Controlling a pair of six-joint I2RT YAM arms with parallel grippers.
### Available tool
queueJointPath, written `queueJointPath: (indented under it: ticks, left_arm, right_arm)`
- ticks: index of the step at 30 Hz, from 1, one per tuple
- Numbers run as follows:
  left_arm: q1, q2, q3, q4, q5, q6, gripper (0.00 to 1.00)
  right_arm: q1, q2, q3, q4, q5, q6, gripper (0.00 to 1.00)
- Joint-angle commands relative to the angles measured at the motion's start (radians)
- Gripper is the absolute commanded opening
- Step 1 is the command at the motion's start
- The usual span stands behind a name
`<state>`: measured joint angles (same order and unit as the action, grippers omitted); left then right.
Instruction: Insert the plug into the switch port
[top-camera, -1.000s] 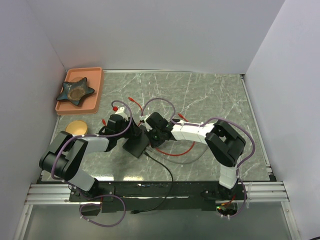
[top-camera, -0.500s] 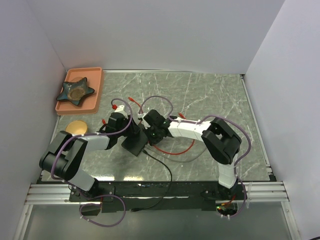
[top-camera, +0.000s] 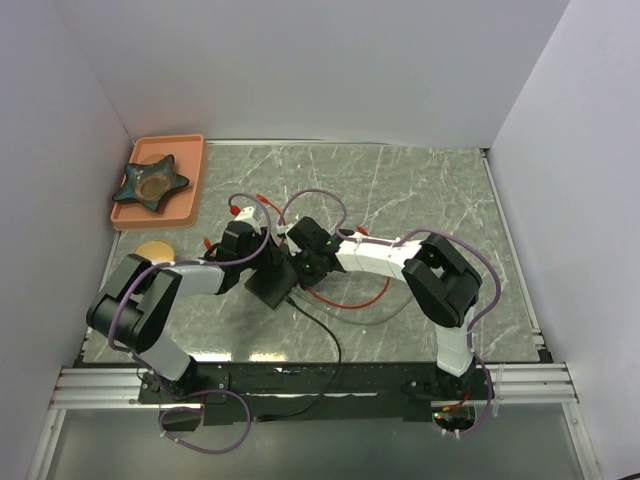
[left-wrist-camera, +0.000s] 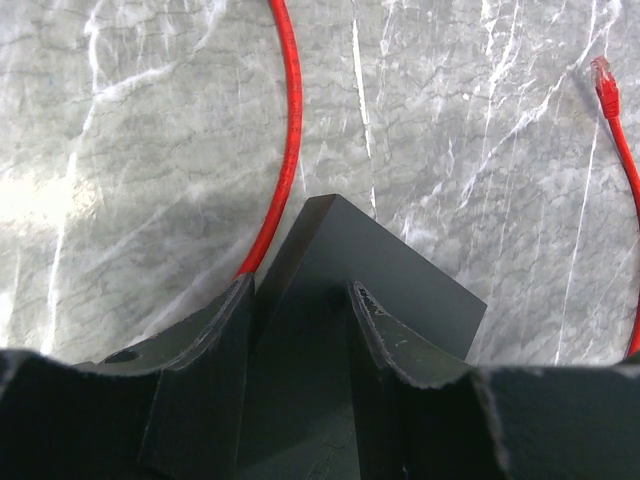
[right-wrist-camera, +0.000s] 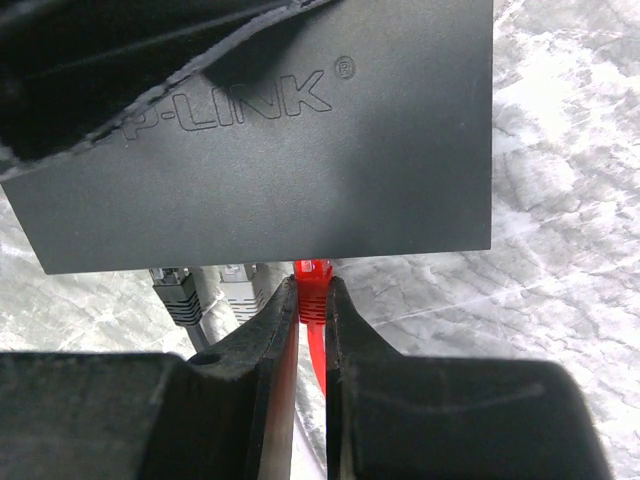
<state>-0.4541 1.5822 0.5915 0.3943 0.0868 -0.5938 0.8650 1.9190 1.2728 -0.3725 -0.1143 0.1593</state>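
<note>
The switch is a flat matte-black box (top-camera: 268, 288) with a brand name on its top (right-wrist-camera: 300, 150). My left gripper (top-camera: 263, 262) is shut on the box, which fills the gap between its fingers (left-wrist-camera: 300, 292). My right gripper (right-wrist-camera: 311, 292) is shut on the red plug (right-wrist-camera: 313, 274). The plug's tip touches the box's near edge, just right of a grey plug (right-wrist-camera: 232, 282) and a black plug (right-wrist-camera: 172, 288) seated there. The switch port itself is hidden under that edge. In the top view my right gripper (top-camera: 298, 272) meets the box from the right.
The plug's red cable (top-camera: 352, 302) loops right of the box, and a black cable (top-camera: 325, 335) runs toward the near edge. Another red cable (left-wrist-camera: 291, 130) and a loose red plug (left-wrist-camera: 603, 78) lie beyond the box. At far left stand an orange tray (top-camera: 196, 180) with a star-shaped dish (top-camera: 150, 182) and a yellow disc (top-camera: 152, 250).
My right gripper has carried the red plug forward up to the box's edge. The left arm has shifted slightly forward with the box.
</note>
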Motion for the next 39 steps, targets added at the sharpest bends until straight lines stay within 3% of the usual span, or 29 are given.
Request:
queueJointPath:
  ticks: [1,3,11,14,19,30,36,39]
  left_arm:
    - [-0.126,0.070,-0.010,-0.120,0.379,-0.067,0.34]
    - [-0.126,0.084,-0.007,-0.101,0.409,-0.072,0.30]
    - [-0.127,0.084,-0.009,-0.110,0.424,-0.063,0.29]
    - [-0.126,0.075,-0.005,-0.129,0.400,-0.058,0.30]
    - [-0.120,0.027,-0.013,-0.153,0.311,-0.066,0.41]
    - [-0.014,-0.099,-0.076,-0.232,0.090,-0.156,0.71]
    - [0.038,-0.215,-0.120,-0.297,-0.033,-0.195,0.81]
    - [0.057,-0.287,-0.140,-0.316,-0.070,-0.218,0.85]
  right_arm:
    - [-0.009,-0.077,0.073,0.606,0.030,0.040,0.00]
    - [-0.009,-0.080,0.062,0.616,0.028,0.042,0.00]
    - [-0.009,-0.078,0.031,0.653,0.039,0.031,0.00]
    - [-0.011,-0.077,0.051,0.614,0.035,0.032,0.00]
    - [-0.009,-0.107,0.036,0.552,0.053,0.031,0.00]
    - [-0.009,-0.150,-0.069,0.429,0.096,0.026,0.32]
    - [-0.011,-0.150,-0.075,0.345,0.113,0.002,0.53]
    - [-0.009,-0.156,-0.070,0.320,0.142,-0.006,0.59]
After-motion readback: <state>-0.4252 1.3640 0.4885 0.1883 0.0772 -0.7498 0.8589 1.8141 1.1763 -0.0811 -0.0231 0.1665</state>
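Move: The right fingers still grip the red plug at its port, the port about 1 cm ahead and 1 cm to their left; beside it the grey plug sits some 1 cm back and 1 cm left, the black plug 3 cm back and 2 cm left. From the left hand, which still holds the switch, the port is about 5 cm back and 4 cm right, and the switch's middle roughly 5 cm back, level sideways. After holding plug and switch together, both hands release: left backs off leftward, right rises forward, some 6 cm. ##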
